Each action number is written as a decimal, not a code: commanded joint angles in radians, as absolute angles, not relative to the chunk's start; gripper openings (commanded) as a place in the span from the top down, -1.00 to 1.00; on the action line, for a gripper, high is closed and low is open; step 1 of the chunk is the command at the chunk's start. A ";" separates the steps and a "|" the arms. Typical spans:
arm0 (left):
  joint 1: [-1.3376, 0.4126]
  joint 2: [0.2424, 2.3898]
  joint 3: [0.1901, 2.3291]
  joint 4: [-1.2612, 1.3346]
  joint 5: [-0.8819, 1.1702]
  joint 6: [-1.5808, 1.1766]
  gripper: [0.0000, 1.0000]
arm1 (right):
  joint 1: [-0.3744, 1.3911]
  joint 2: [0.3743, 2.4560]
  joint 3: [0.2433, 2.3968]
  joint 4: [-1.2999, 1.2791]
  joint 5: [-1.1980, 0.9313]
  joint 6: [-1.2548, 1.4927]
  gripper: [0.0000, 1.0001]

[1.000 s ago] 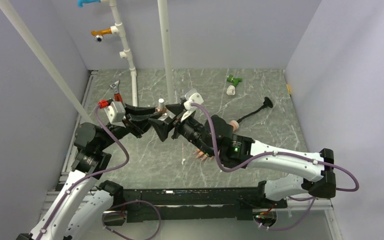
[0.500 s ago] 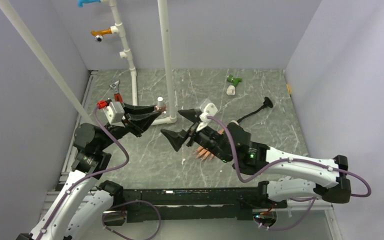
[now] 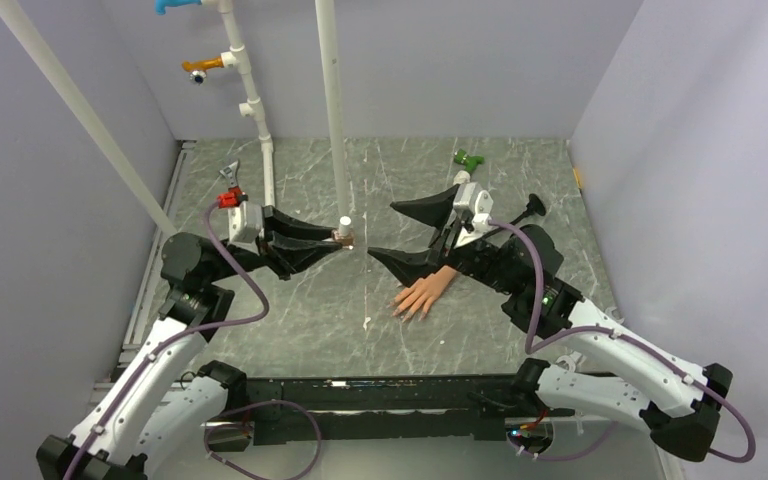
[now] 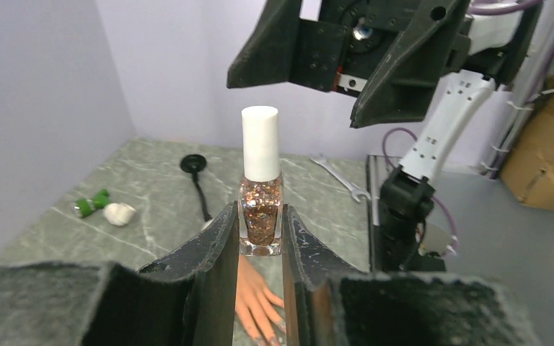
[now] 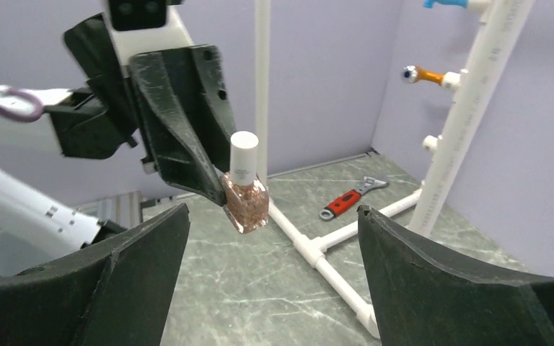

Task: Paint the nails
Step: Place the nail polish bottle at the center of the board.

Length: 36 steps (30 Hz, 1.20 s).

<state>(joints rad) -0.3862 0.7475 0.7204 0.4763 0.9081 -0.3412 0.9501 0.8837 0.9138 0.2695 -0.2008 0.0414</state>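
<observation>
The peach mannequin hand [image 3: 427,291] lies flat on the table, fingers spread toward the near left. Its nails [image 3: 401,312] show as pale tips. My left gripper [image 3: 344,238] is shut on a glitter nail polish bottle [image 4: 260,216] with a white cap [image 4: 260,143], held upright in the air to the left of and beyond the hand. My right gripper [image 3: 381,230] stands open, facing the bottle from the right with a gap between them. In the right wrist view the bottle [image 5: 245,203] hangs ahead of the wide-apart fingers [image 5: 144,267]. The table shows below the bottle.
A white pipe frame [image 3: 332,110] rises just behind the bottle, with its base tee [image 5: 317,249] on the table. A red-handled wrench [image 5: 346,199] lies at the back left. A green piece [image 3: 468,158], a white lump [image 4: 119,213] and a black long-handled tool [image 3: 533,206] lie at the back right.
My right gripper has opened wide and drawn back to the right, away from the bottle, uncovering the mannequin hand. My left gripper has carried the bottle slightly to the right.
</observation>
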 commanded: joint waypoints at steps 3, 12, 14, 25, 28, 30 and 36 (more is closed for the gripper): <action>-0.386 0.788 0.770 0.603 1.082 -0.428 1.00 | 0.858 0.910 1.007 0.163 -0.535 0.015 -0.66; -0.398 0.805 0.799 0.496 1.139 -0.337 1.00 | 0.809 1.068 1.224 -0.154 -0.693 -0.143 -0.33; -0.400 0.807 0.807 0.466 1.142 -0.316 1.00 | 0.807 1.094 1.258 -0.194 -0.717 -0.163 -0.23; -0.400 0.803 0.822 0.376 1.096 -0.252 1.00 | 0.805 1.182 1.315 -0.264 -0.844 -0.174 0.07; -0.400 0.801 0.821 0.372 1.085 -0.249 1.00 | 0.806 1.196 1.323 -0.277 -0.856 -0.175 0.12; -0.400 0.801 0.822 0.369 1.081 -0.248 1.00 | 0.806 1.199 1.319 -0.264 -0.864 -0.167 0.14; -0.400 0.807 0.824 0.359 1.080 -0.243 1.00 | 0.808 1.212 1.304 -0.227 -0.889 -0.146 0.20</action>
<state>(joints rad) -0.3969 0.8089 0.7746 0.3523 1.0939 -0.2665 0.8055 1.2118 1.2793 -0.2832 -0.8356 -0.1539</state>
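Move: The nail polish bottle is upright in the left gripper's fingertips, its middle about 1 cm above that hand point. From the open right gripper the bottle lies about 7 cm to the left, 1 cm ahead and 4 cm lower. The mannequin hand lies on the board some 30 cm below the right gripper, about 10 cm to its right and 5 cm ahead; the upright pipe's foot is some 16 cm ahead, 10 cm left and 30 cm down. Lower the right gripper about 6 cm while bringing it 4 cm left and slightly back, up to the bottle; swing its fingers some 30 degrees counter-clockwise, tip them down from their upward slant, and close them from wide open to under half, one finger on each side of the bottle's line, without gripping. Keep the left gripper's hold on the bottle and ease it down 2 cm, back and slightly right, turning about 10 degrees clockwise. ##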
